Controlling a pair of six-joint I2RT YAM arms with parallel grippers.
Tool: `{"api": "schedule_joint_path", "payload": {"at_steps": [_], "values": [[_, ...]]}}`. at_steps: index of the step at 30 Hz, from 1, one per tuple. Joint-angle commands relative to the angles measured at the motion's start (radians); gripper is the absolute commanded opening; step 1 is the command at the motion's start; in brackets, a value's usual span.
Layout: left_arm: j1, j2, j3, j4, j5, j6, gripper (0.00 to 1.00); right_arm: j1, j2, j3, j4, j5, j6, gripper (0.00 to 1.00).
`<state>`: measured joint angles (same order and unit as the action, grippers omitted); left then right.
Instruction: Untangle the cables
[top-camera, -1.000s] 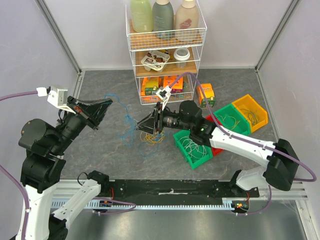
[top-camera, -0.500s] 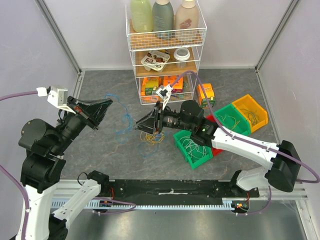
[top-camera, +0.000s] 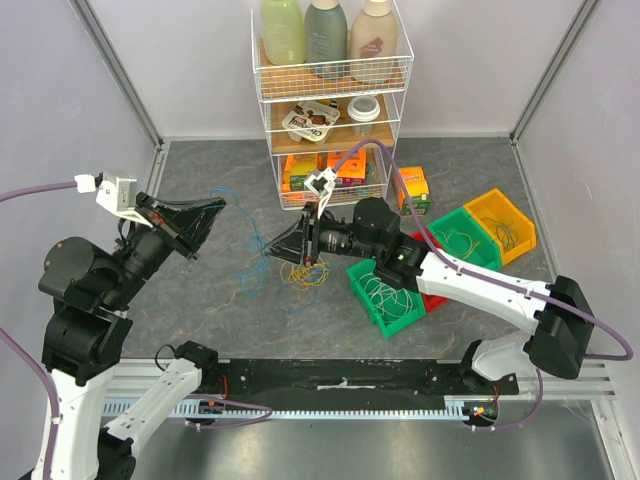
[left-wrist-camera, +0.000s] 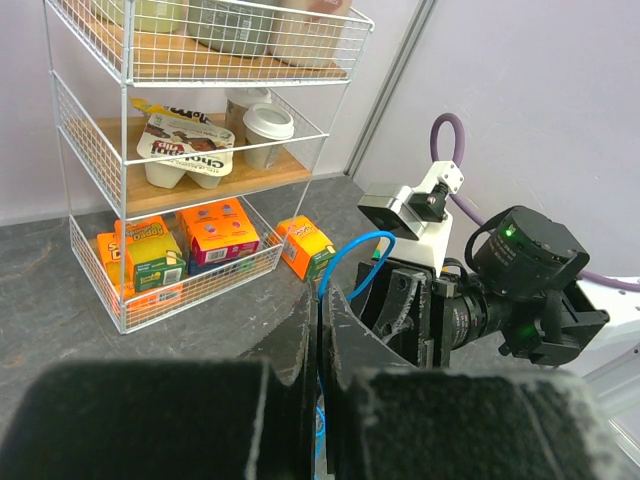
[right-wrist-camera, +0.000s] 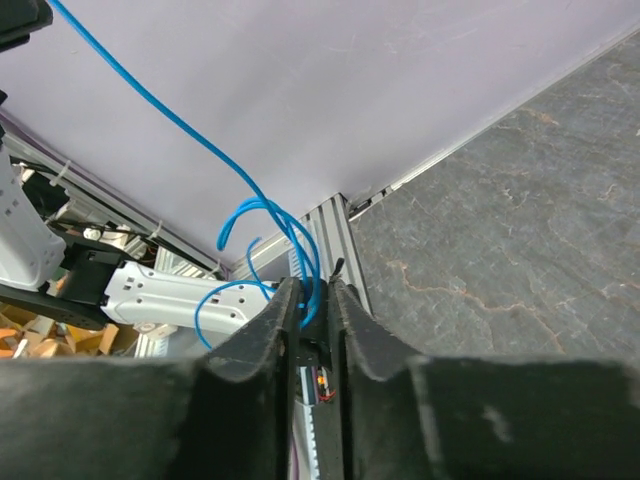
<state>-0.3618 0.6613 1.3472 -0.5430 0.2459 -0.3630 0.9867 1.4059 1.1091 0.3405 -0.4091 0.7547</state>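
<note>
A blue cable (top-camera: 245, 258) hangs in thin loops between my two grippers, above the dark table. My left gripper (top-camera: 217, 208) is raised at the left and shut on one end of that cable (left-wrist-camera: 355, 245), which curves up out of its tips (left-wrist-camera: 322, 300). My right gripper (top-camera: 268, 250) points left at mid-table. Its jaws (right-wrist-camera: 312, 285) stand a narrow gap apart, with strands of the blue cable (right-wrist-camera: 200, 150) running between the tips. A tangle of yellow cables (top-camera: 305, 276) lies on the table under the right gripper.
A white wire rack (top-camera: 330, 110) with bottles, cups and boxes stands at the back centre. An orange box (top-camera: 412, 188) lies beside it. Two green bins (top-camera: 385, 298) (top-camera: 462, 236) and a yellow bin (top-camera: 502, 224) holding wires sit at the right.
My right gripper has crept left and a little up, and its jaws have narrowed around the blue cable. The left arm has not moved.
</note>
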Motion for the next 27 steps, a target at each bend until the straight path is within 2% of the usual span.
{"api": "schedule_joint_path", "payload": {"at_steps": [1,4,7,13,15,19,23,27], "values": [[0.000,-0.003,0.000,0.031,0.012,-0.011,0.02,0.009,0.015,0.057,-0.003,0.013,-0.020,0.15],[-0.002,-0.008,0.001,0.022,-0.017,-0.002,0.02,0.012,0.002,0.058,-0.037,0.038,-0.038,0.00],[-0.002,-0.015,0.007,-0.006,-0.118,0.007,0.02,0.010,-0.037,0.049,-0.130,0.130,-0.072,0.00],[0.000,-0.040,-0.006,-0.112,-0.573,0.019,0.02,0.012,-0.156,-0.008,-0.368,0.461,-0.117,0.00],[0.000,-0.052,-0.028,-0.118,-0.655,0.039,0.02,0.010,-0.200,-0.047,-0.402,0.556,-0.104,0.00],[-0.002,-0.068,-0.063,-0.117,-0.688,0.058,0.02,0.012,-0.301,-0.124,-0.359,0.613,-0.086,0.00],[-0.002,-0.068,-0.097,-0.106,-0.663,0.062,0.02,0.010,-0.373,-0.215,-0.184,0.567,-0.077,0.00],[-0.002,-0.066,-0.118,-0.100,-0.651,0.067,0.02,0.010,-0.378,-0.206,-0.175,0.514,-0.109,0.00]]}}
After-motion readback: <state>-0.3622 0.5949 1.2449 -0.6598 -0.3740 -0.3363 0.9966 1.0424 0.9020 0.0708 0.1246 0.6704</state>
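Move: The blue cable's free stretch lies right between the right hand's half-open fingers, level with them. From the left hand, which already grips this cable near one end, that stretch is about 3 cm ahead, 8 cm to the right and 14 cm lower. From the right hand, the yellow cable lies on the table some 14 cm ahead, 5 cm right and 33 cm down; the green bin is about 8 cm ahead, 22 cm right and 31 cm down. The blue cable is pinched by the right fingers as they shut fully, then drawn out between the hands. The right hand carries its part about 10 cm right and some 4 cm forward, sinking slightly and turning clockwise, while the left keeps its grip, swings 10 cm left, lower and a little forward, turning some 35 degrees counter-clockwise. ##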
